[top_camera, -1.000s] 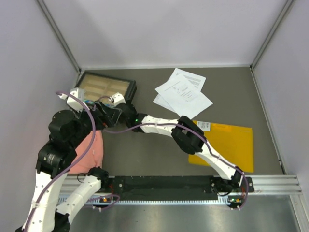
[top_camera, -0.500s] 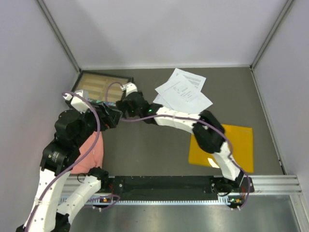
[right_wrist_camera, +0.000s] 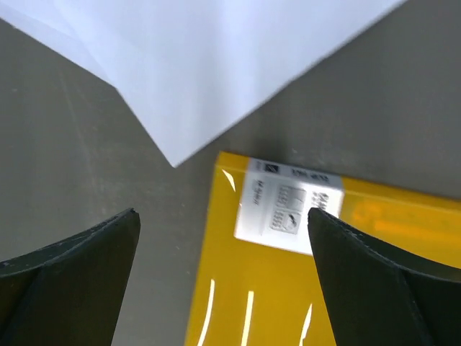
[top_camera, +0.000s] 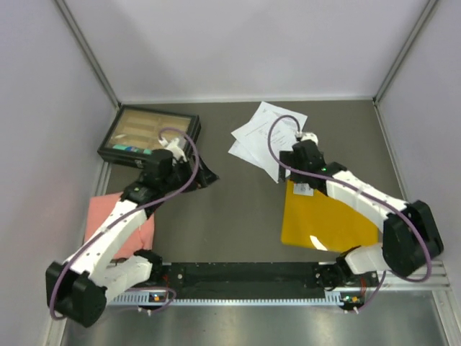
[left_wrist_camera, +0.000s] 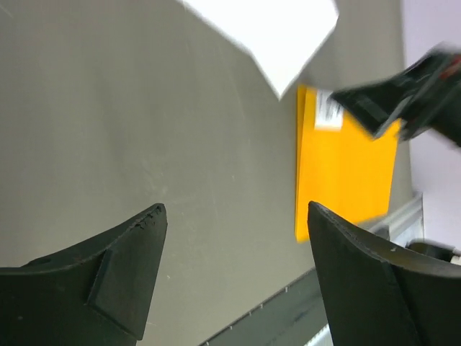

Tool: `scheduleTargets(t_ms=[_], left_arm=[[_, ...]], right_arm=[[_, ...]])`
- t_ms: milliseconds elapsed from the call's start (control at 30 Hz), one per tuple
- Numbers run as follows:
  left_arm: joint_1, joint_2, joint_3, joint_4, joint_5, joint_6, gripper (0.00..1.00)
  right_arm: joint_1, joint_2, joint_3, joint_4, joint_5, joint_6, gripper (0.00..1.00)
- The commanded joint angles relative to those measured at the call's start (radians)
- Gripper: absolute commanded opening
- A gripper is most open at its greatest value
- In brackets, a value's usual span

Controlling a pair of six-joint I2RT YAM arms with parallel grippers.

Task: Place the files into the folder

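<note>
The files (top_camera: pixel 270 135) are a few white printed sheets lying overlapped at the back middle of the table. The yellow-orange folder (top_camera: pixel 330 218) lies flat and closed at the front right, its white barcode label (top_camera: pixel 305 189) at the far left corner. My right gripper (top_camera: pixel 298 180) is open and empty above that corner. In the right wrist view the gripper (right_wrist_camera: pixel 223 213) frames the folder (right_wrist_camera: pixel 274 295), the label (right_wrist_camera: pixel 288 209) and a sheet corner (right_wrist_camera: pixel 216 72). My left gripper (top_camera: pixel 205 176) is open and empty over bare table. Its wrist view (left_wrist_camera: pixel 236 209) shows the folder (left_wrist_camera: pixel 346 166) and files (left_wrist_camera: pixel 266 36).
A black compartment box (top_camera: pixel 148 133) stands at the back left. A pink cloth (top_camera: pixel 108 216) lies at the front left under the left arm. A black rail (top_camera: pixel 245 274) runs along the near edge. Grey walls close in on three sides.
The right arm has swung from the black box at the left across to the folder's label corner. The left arm has come down lower, its gripper still well above the table.
</note>
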Motion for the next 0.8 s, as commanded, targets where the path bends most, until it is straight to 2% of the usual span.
scheduleTargets(t_ms=[0, 133, 167, 267, 367, 467, 500, 600, 767], left_arm=[[-0.141, 0.162, -0.048, 0.290, 0.081, -0.080, 0.82], [-0.313, 0.438, 0.048, 0.443, 0.179, -0.097, 0.81], [-0.334, 0.557, 0.079, 0.454, 0.226, -0.094, 0.78], [-0.393, 0.761, 0.215, 0.465, 0.324, -0.074, 0.71], [-0.411, 0.895, 0.294, 0.522, 0.347, -0.080, 0.65], [-0.413, 0.993, 0.361, 0.566, 0.363, -0.095, 0.60], [-0.411, 1.019, 0.395, 0.577, 0.375, -0.104, 0.53], [-0.411, 1.101, 0.446, 0.652, 0.412, -0.163, 0.42], [-0.410, 1.178, 0.504, 0.658, 0.404, -0.181, 0.39]], right_arm=[[-0.075, -0.127, -0.038, -0.137, 0.038, 0.098, 0.99], [-0.149, -0.222, -0.100, -0.162, 0.009, 0.127, 0.99], [-0.163, -0.235, -0.112, -0.171, 0.000, 0.128, 0.99], [-0.206, -0.283, -0.115, -0.185, -0.044, 0.115, 0.99], [-0.213, -0.324, -0.120, -0.205, -0.046, 0.102, 0.99], [-0.221, -0.357, -0.130, -0.220, -0.048, 0.101, 0.99], [-0.223, -0.366, -0.133, -0.226, -0.052, 0.099, 0.99], [-0.223, -0.395, -0.149, -0.233, -0.051, 0.079, 0.99], [-0.224, -0.436, -0.169, -0.251, -0.023, 0.063, 0.99]])
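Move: The yellow folder's middle lies about 39 cm to the left hand's right, 6 cm nearer the base and some 19 cm below; its white label is about 30 cm right and 3 cm ahead. From the right hand the folder's middle is roughly 13 cm back, 11 cm right and 9 cm below. The paper sheets' middle is about 20 cm ahead and 20 cm right of the left hand, or 12 cm ahead and 8 cm left of the right. The left hand sweeps about 26 cm right and 15 cm down to the folder's left edge just short of the label, turning some 35 degrees clockwise and tipping down as its fingers narrow to under half open; a touch can't be made out. The right hand shifts right and a little back over the folder, turning slightly clockwise, fingers wide open. ##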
